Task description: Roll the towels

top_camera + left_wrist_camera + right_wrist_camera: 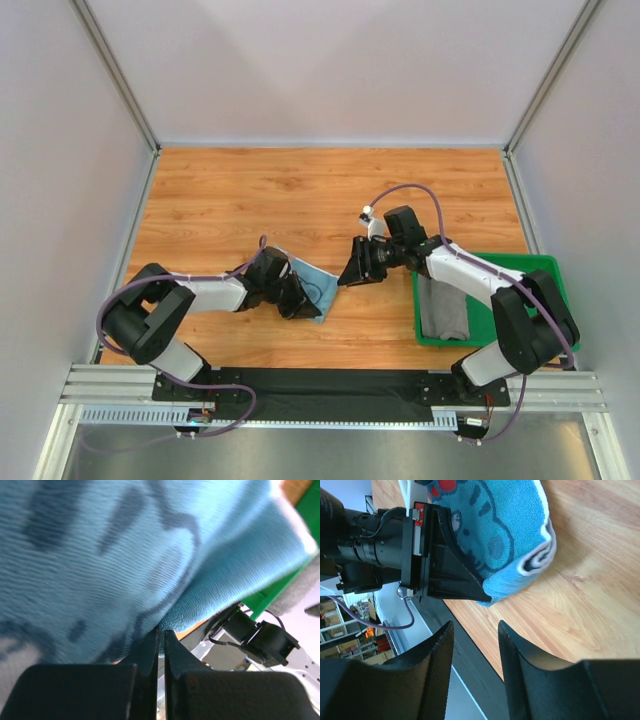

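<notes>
A light blue towel (pixel 322 285) with dark printed figures lies partly folded on the wooden table, left of centre. My left gripper (pixel 300 305) is shut on its near edge; in the left wrist view the jaws (pixel 161 632) pinch the cloth and the blue towel (pixel 125 555) fills the picture. My right gripper (pixel 344 280) hovers just right of the towel, open, with nothing between its fingers (pixel 437 650). In the right wrist view the blue towel (pixel 505 530) shows a rolled edge and a red mark, with the left gripper (pixel 485 599) clamped on its corner. A grey towel (pixel 443 308) lies in the tray.
A green plastic tray (pixel 520 270) stands at the right front of the table, beside the right arm. The wooden tabletop (pixel 300 190) stretches behind both grippers. Grey walls enclose the table on three sides. The black base rail (pixel 320 385) runs along the near edge.
</notes>
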{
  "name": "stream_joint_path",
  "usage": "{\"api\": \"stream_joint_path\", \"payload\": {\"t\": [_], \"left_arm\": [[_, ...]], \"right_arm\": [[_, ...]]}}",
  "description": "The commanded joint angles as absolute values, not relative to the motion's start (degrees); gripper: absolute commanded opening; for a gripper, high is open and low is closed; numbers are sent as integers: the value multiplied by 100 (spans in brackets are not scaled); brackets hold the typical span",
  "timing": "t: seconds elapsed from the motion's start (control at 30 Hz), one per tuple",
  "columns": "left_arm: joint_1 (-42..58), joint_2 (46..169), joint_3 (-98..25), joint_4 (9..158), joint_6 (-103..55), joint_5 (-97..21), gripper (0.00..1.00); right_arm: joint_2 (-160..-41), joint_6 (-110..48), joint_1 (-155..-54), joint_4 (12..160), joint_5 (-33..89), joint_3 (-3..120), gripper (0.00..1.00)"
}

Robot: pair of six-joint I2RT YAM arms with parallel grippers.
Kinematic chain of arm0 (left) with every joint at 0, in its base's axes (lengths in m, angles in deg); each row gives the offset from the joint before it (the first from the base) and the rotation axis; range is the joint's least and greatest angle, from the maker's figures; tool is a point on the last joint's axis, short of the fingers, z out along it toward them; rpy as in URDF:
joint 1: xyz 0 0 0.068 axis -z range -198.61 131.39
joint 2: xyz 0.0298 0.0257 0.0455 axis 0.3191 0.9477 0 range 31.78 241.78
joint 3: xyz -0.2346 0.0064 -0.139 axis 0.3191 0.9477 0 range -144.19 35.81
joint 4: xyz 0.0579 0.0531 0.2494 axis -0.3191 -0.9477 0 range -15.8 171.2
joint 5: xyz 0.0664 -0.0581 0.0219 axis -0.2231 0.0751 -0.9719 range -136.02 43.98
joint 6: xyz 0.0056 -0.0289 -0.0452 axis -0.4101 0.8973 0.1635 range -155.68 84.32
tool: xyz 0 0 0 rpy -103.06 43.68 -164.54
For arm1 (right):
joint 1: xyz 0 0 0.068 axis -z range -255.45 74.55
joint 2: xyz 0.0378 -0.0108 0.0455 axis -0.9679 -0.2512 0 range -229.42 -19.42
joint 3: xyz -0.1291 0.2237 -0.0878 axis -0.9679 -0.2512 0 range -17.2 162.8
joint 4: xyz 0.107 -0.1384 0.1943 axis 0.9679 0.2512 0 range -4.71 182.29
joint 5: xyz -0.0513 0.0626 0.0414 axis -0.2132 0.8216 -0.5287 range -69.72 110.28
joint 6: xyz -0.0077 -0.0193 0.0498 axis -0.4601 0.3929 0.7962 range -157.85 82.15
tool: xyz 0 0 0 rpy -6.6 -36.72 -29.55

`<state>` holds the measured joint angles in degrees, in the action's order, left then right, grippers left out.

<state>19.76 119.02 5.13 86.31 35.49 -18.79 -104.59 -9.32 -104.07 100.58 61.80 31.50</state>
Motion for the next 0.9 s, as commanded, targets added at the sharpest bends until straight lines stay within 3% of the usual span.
{"api": "stream_joint_path", "payload": {"t": [0.0,0.2,0.87], "left_arm": [[1840,12116,557,8331,3674,-1702,0],[1681,12292,575,8244,3657,-1561,0],[1576,12450,364,7901,3437,-1534,0]], "right_arm": [[-10695,-1061,-10516,9601,6264,3070,41],[-11135,-885,-10647,9101,6335,3034,27],[-12541,-603,-11008,8581,6581,3729,19]]}}
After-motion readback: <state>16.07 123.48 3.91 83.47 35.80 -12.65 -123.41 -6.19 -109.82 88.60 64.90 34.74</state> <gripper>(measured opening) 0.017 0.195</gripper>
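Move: The blue towel's rolled right edge runs forward-and-back. Its far end is about 5 cm left of my right hand, 1 cm nearer me and some 8 cm below; its near end, pinched by my left fingers, lies 7 cm left of that right hand, 5 cm back and 8 cm down. From my left hand the far end is roughly 6 cm ahead and 4 cm right, 1 cm lower. The grey towel sits about 20 cm right of my right hand, 3 cm back and 9 cm below. I sink my right hand about 6 cm and bring it some 5 cm left to the far end of the towel roll, narrowing its half-open fingers to roughly half their gap without shutting them. My left hand keeps its pinch on the roll's near end, easing about 1 cm down and left as its wrist tips slightly. ##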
